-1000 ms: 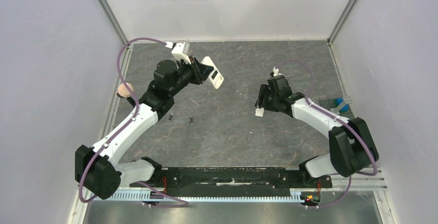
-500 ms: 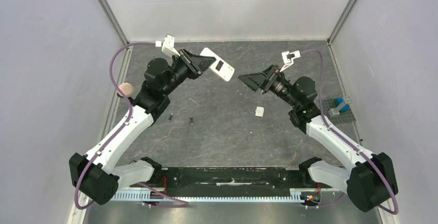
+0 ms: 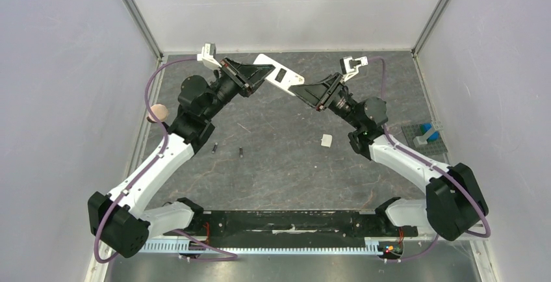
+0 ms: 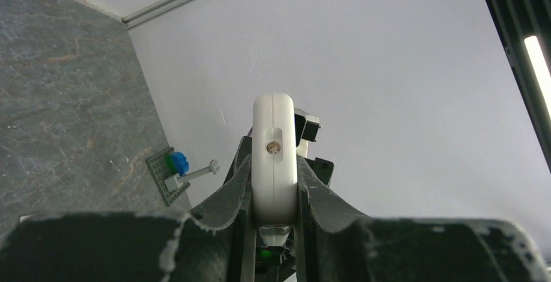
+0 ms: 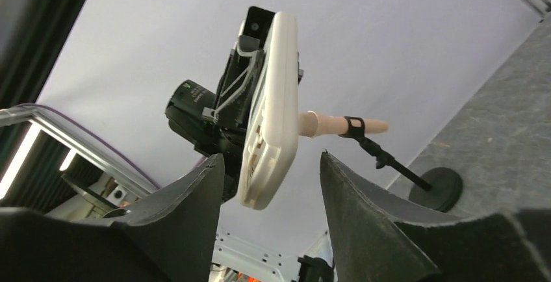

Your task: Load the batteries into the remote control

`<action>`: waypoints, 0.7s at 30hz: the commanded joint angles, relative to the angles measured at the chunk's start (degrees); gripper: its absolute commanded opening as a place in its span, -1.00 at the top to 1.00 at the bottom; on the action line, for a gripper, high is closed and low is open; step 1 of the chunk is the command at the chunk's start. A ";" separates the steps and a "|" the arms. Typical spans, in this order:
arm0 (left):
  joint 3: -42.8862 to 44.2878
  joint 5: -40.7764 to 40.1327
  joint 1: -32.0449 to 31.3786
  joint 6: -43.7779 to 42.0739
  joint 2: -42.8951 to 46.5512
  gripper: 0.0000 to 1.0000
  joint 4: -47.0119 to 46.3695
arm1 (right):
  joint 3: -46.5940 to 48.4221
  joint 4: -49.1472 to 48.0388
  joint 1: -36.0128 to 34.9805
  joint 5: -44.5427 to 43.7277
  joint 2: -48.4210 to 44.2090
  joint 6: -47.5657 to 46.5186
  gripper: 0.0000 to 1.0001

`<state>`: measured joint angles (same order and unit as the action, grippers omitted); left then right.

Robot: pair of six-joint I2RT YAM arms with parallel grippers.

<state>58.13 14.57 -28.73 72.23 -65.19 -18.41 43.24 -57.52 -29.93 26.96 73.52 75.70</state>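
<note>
The white remote control [image 3: 281, 75] is held up in the air at the back of the table, my left gripper [image 3: 265, 73] shut on one end. In the left wrist view it stands edge-on [image 4: 275, 152] between the fingers. My right gripper [image 3: 305, 90] is raised to the remote's free end. In the right wrist view that end [image 5: 269, 132], its uncovered compartment showing, lies between the open fingers [image 5: 208, 184] with gaps on both sides. Two small dark batteries [image 3: 214, 147] [image 3: 240, 153] lie on the table near the left arm.
A small white cover piece [image 3: 326, 140] lies on the table under the right arm. A grey studded plate with a blue brick [image 3: 425, 132] sits at the right edge. A small stand with a pinkish tip [image 3: 158, 112] stands at the left edge.
The right arm left the cover piece on the table, rose and swung up to the remote's free end. The left arm lifted and turned the remote toward it.
</note>
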 commanded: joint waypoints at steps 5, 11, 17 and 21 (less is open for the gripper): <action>-0.56 1.90 -0.36 2.11 2.00 0.96 -2.64 | 3.59 -7.87 -0.98 -2.14 2.31 4.71 -0.20; 0.49 2.22 -0.36 -0.70 2.53 0.87 0.78 | 5.61 -5.06 -1.19 -1.64 4.16 5.17 0.40; 2.38 3.26 0.14 -8.94 4.46 0.04 8.11 | 5.18 -3.22 -0.81 -0.37 3.42 2.04 0.89; 5.35 10.22 2.23 -16.25 4.51 -0.13 13.59 | 6.29 -6.27 0.41 6.63 4.96 4.18 0.94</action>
<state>58.74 17.39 -28.32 65.43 -61.89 -10.35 46.17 -59.07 -30.63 27.49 77.78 80.18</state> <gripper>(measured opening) 0.547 0.197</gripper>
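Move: The left hand still holds one end of the remote control, its middle about 3 cm to the right and 1 cm back. From the open right hand, that middle is some 3 cm ahead, 4 cm left and 2 cm up; the battery cover lies about 4 cm ahead, 13 cm right and 35 cm down. The nearer battery is roughly 3 cm back, 10 cm left and 38 cm below the left hand. Right hand eases about 1.5 cm left-forward, pinching the remote's free end; left hand opens, backing off 2 cm. ##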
